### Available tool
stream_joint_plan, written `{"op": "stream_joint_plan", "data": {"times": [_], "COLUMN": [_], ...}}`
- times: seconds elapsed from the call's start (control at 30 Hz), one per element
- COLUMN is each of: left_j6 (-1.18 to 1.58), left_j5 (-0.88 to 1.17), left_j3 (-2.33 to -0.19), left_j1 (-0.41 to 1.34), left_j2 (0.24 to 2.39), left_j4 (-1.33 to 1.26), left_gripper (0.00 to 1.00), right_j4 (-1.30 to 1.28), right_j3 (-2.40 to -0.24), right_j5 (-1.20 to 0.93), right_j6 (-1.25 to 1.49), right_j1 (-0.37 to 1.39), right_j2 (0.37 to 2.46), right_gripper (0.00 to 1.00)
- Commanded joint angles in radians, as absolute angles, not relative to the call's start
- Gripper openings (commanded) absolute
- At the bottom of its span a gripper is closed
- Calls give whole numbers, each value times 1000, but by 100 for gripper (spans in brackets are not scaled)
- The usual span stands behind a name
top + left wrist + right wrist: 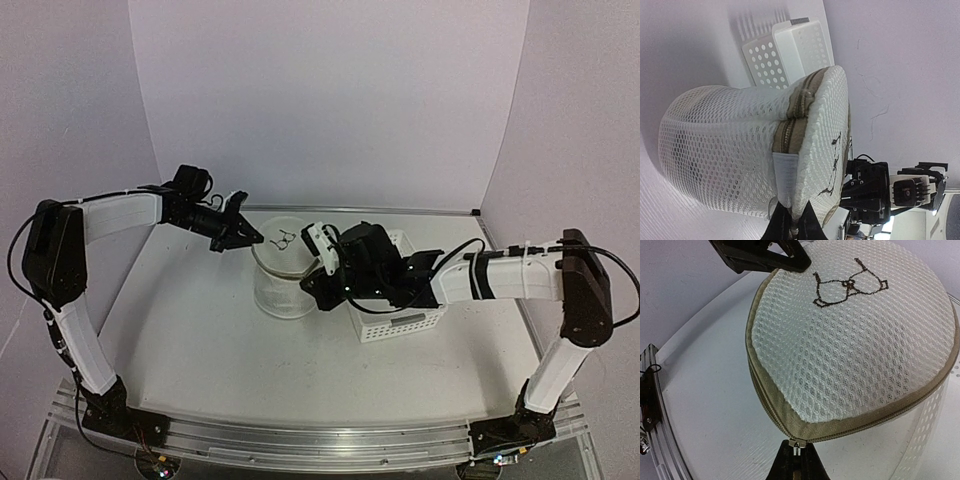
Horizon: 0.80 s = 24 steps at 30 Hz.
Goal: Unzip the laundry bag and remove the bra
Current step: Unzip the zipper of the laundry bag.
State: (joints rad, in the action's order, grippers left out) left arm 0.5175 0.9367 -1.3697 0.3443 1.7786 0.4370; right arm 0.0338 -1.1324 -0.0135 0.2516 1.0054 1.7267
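Observation:
The laundry bag (pixel 280 285) stands upright mid-table, a white mesh cylinder with a tan zipper (pixel 771 410) round its lid. The lid (pixel 855 350) carries a small black stitched mark (pixel 847 285). My left gripper (pixel 794 224) is shut on the white fabric tab (pixel 785 175) at the bag's top rim, on its far-left side (pixel 250 238). My right gripper (pixel 799 455) is shut on the metal zipper pull (pixel 799 443) at the near-right rim (pixel 310 283). The zipper looks closed on both sides of the pull. The bra is hidden.
A white perforated plastic basket (pixel 400 318) sits right of the bag, under my right arm, and shows behind the bag in the left wrist view (pixel 785 50). White walls enclose the back and both sides. The table's metal rail (pixel 650 405) runs along the near edge.

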Motion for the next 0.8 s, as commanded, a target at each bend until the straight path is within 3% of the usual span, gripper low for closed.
{"op": "stream_joint_plan", "data": {"times": [0.0,0.27,0.5,0.7,0.77], "left_j6": [475,435,395,428,446], "left_j5": [881,817,649,505,491], "left_j3": [-1512,-1595,-1570,-1461,-1421], "left_j1": [311,309,307,307,306], "left_j2": [1806,1860,1810,1695,1654], "left_j4": [406,479,570,594,594], "left_gripper": [4,20,41,51,62], "right_j4": [37,33,21,3,2], "right_j3": [-1241,-1350,-1419,-1480,-1496], "right_j5": [-24,0,29,26,23], "right_j6": [297,355,386,392,390], "right_j1": [1031,1034,1033,1033,1033], "right_j2": [1791,1898,1952,1999,2012], "right_gripper": [0,0,0,0,0]}}
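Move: At the left fingers, which pinch the bag's rim, the middle of the round lid lies about 5 cm to the right, 2 cm back and slightly lower. The zipper pull, already in the right fingers, is roughly 10 cm back, 9 cm right and 4 cm below the left hand. From the right hand the lid's middle is some 8 cm ahead, 4 cm left and 2 cm higher; the white basket stands about 20 cm right, 10 cm ahead, 11 cm lower. Letting go of the rim, the left hand opens about halfway while going forward some 5 cm with a small rise, then swings left about 4 cm and dips, its fingertips tipping further down. The right hand keeps its pinch on the zipper pull and draws it about 6 cm left and 3 cm forward, dipping on the way. ##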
